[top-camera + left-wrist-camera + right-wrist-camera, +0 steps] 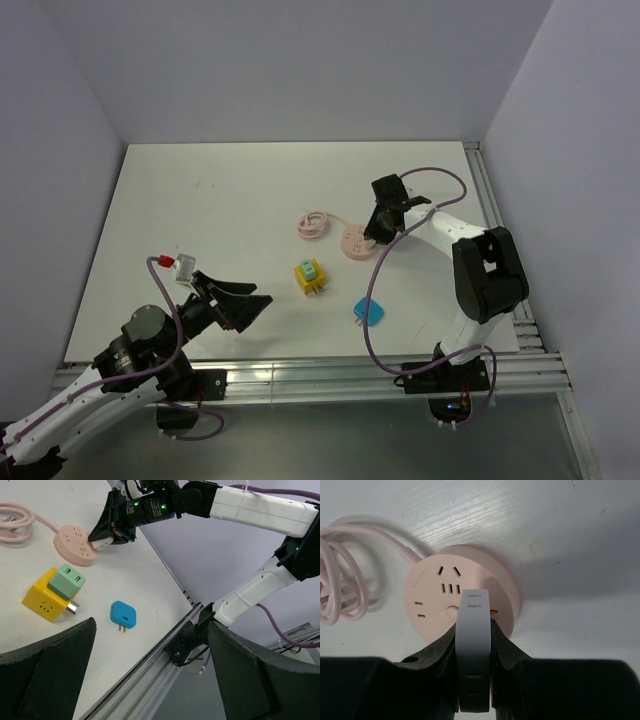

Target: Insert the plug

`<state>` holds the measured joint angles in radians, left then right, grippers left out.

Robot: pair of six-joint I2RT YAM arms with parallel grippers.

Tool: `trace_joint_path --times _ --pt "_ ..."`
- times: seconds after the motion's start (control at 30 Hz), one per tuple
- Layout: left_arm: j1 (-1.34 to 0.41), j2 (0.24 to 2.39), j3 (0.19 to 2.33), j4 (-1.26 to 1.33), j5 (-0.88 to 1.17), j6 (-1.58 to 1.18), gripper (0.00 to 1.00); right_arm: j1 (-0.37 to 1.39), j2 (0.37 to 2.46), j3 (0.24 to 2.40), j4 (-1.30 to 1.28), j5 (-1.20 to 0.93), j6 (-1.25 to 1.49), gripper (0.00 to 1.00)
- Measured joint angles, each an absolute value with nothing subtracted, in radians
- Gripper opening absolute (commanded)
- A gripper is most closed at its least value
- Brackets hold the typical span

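My right gripper (474, 630) is shut on a white plug (474, 645), held edge-on over the round pink socket hub (435, 597). The plug's far end rests against the hub's top face, a metal prong just showing at its right side. From above, the right gripper (383, 222) stands at the pink hub (355, 243) right of the table's middle. In the left wrist view the white plug (101, 543) touches the hub's (75, 544) right edge. My left gripper (243, 308) hangs open and empty near the front left.
The hub's pink cable (313, 224) lies coiled to its left. A yellow cube adapter with a green plug on top (309, 277) and a blue plug (370, 312) lie in front of the hub. Aluminium rails (380, 372) run along the front and right edges.
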<state>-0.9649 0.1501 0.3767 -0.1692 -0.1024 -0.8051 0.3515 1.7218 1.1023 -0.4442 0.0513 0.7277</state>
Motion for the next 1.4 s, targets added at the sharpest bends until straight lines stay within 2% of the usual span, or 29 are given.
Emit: trace_joint_path --times 0.2,0.47,0.9,1.17,1.4 --pt "-0.965 0.136 0.377 -0.179 -0.102 -0.805 1.0 0.335 1.705 1.077 -0.418 0.014 0.743 0.0" --pt "-0.965 0.132 0.377 -0.186 -0.102 -0.805 0.99 0.34 1.685 1.059 -0.435 0.074 0.751 0.0" --pt "-0.965 0.132 0.377 -0.179 -0.094 -0.806 0.99 0.351 1.718 1.139 -0.603 0.201 0.678 0.0" --pt "-0.965 0.147 0.377 -0.177 -0.089 -0.806 1.0 0.374 1.753 1.185 -0.618 0.108 0.578 0.0" --pt "-0.965 0.147 0.377 -0.189 -0.085 -0.81 1.0 0.567 1.851 1.312 -0.613 -0.02 0.487 0.0"
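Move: The pink round socket lies under the white plug still held in the right hand, its middle about 3 cm to the left, about level fore and aft, and some 4 cm below. The coiled cable is about 14 cm left and 3 cm farther out; the yellow adapter is 14 cm left and 8 cm back. The blue adapter is about 1 cm left and 16 cm back. From the idle left hand, the socket lies about 22 cm ahead, 21 cm right and 23 cm down. With the white plug kept in its closed fingers and still against the pink socket's right part, the right hand first eases some 3.5 cm right and a little back, tilting slightly, then reverses and sweeps about 12 cm left at nearly constant height, drifting back late. It turns roughly 30 degrees counter-clockwise over the sweep, dragging the socket towards the yellow adapter. ##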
